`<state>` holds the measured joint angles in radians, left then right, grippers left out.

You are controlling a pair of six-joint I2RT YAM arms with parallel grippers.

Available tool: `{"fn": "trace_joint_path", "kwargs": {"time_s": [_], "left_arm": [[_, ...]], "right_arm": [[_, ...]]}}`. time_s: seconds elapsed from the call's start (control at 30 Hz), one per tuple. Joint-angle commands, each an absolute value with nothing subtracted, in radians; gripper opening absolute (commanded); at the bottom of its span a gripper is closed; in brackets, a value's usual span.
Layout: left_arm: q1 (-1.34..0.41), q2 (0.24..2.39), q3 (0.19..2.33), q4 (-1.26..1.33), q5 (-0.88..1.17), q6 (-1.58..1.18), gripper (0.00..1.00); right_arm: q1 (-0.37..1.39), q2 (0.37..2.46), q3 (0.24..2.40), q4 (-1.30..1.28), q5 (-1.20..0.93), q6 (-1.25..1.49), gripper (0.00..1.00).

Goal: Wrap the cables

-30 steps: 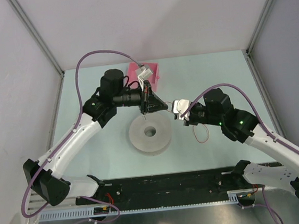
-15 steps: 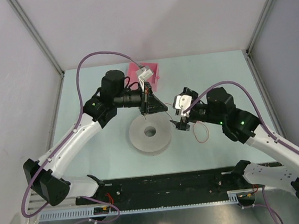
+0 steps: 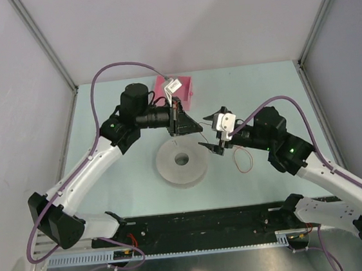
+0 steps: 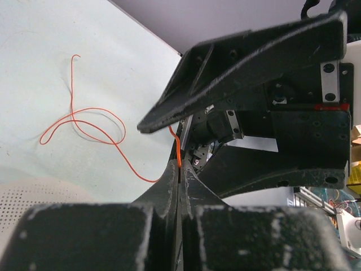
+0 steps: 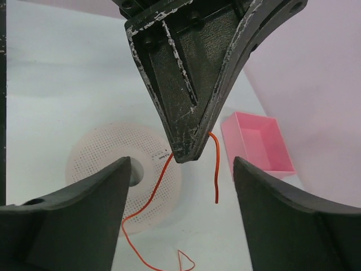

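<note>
The cable is a thin orange wire. My left gripper [image 3: 196,128] is shut on it near one end, above the far edge of a white perforated spool [image 3: 169,173]. In the left wrist view the wire [image 4: 179,151] rises out of the closed tips of the left gripper [image 4: 180,166], then runs down to loose loops [image 4: 84,124] on the table. My right gripper [image 3: 210,131] is open, with its fingers on either side of the left gripper's tip. In the right wrist view the right gripper [image 5: 181,169] is empty; a short wire end [image 5: 215,169] hangs free.
A pink box [image 3: 186,87] stands at the back behind the left gripper and also shows in the right wrist view [image 5: 256,144]. The wire's loop [image 3: 242,161] lies right of the spool [image 5: 107,164]. Purple hoses arc over both arms.
My right gripper has moved left and back toward the left gripper, and its fingers have spread around the left gripper's tip. The left gripper has stayed shut on the wire.
</note>
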<state>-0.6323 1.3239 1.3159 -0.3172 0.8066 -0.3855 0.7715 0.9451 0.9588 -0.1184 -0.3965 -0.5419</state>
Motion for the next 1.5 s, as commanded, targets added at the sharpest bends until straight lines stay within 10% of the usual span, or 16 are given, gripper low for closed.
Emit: {"fn": "trace_joint_path", "kwargs": {"time_s": [0.0, 0.3, 1.13, 1.47], "left_arm": [[-0.618, 1.297, 1.315, -0.264, 0.858, -0.419, 0.00], [-0.594, 1.275, 1.276, -0.252, 0.862, -0.425, 0.00], [-0.552, 1.278, 1.221, -0.144, 0.897, -0.592, 0.00], [-0.533, 1.274, 1.201, -0.119, 0.900, -0.631, 0.00]], "right_arm": [[0.777, 0.950, 0.954, -0.039, -0.404, -0.532, 0.70], [0.797, 0.918, 0.910, 0.024, -0.273, -0.598, 0.35], [0.854, 0.971, 0.899, 0.030, -0.182, -0.669, 0.42], [0.858, 0.978, 0.898, 0.052, -0.155, -0.670, 0.20]]}}
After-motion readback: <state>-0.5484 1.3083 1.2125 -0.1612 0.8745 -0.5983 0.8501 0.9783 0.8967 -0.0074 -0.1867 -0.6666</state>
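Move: The raised part of the orange cable is held at the left fingertips, with strands leaving them about 1 cm to the left hand's right. From the right hand those strands are about 1 cm ahead and 2 cm left at its own height, between its wide-open fingers. From the right hand, the white disc lies roughly 6 cm left and 1 cm back, the pink box about 25 cm ahead and 7 cm left, both some 30 cm below. The right hand, its open fingers already on either side of the two cable strands, eases about 2 cm forward and sinks roughly 1 cm, turning slightly clockwise and rolling under 10 degrees, while its fingers close in stages from wide to about a quarter open around the strands, right at the left fingertips. The left hand keeps its shut grip on the cable and drifts about 1.5 cm forward and nearly as far left, rolling some 10 degrees about its own fingers. ##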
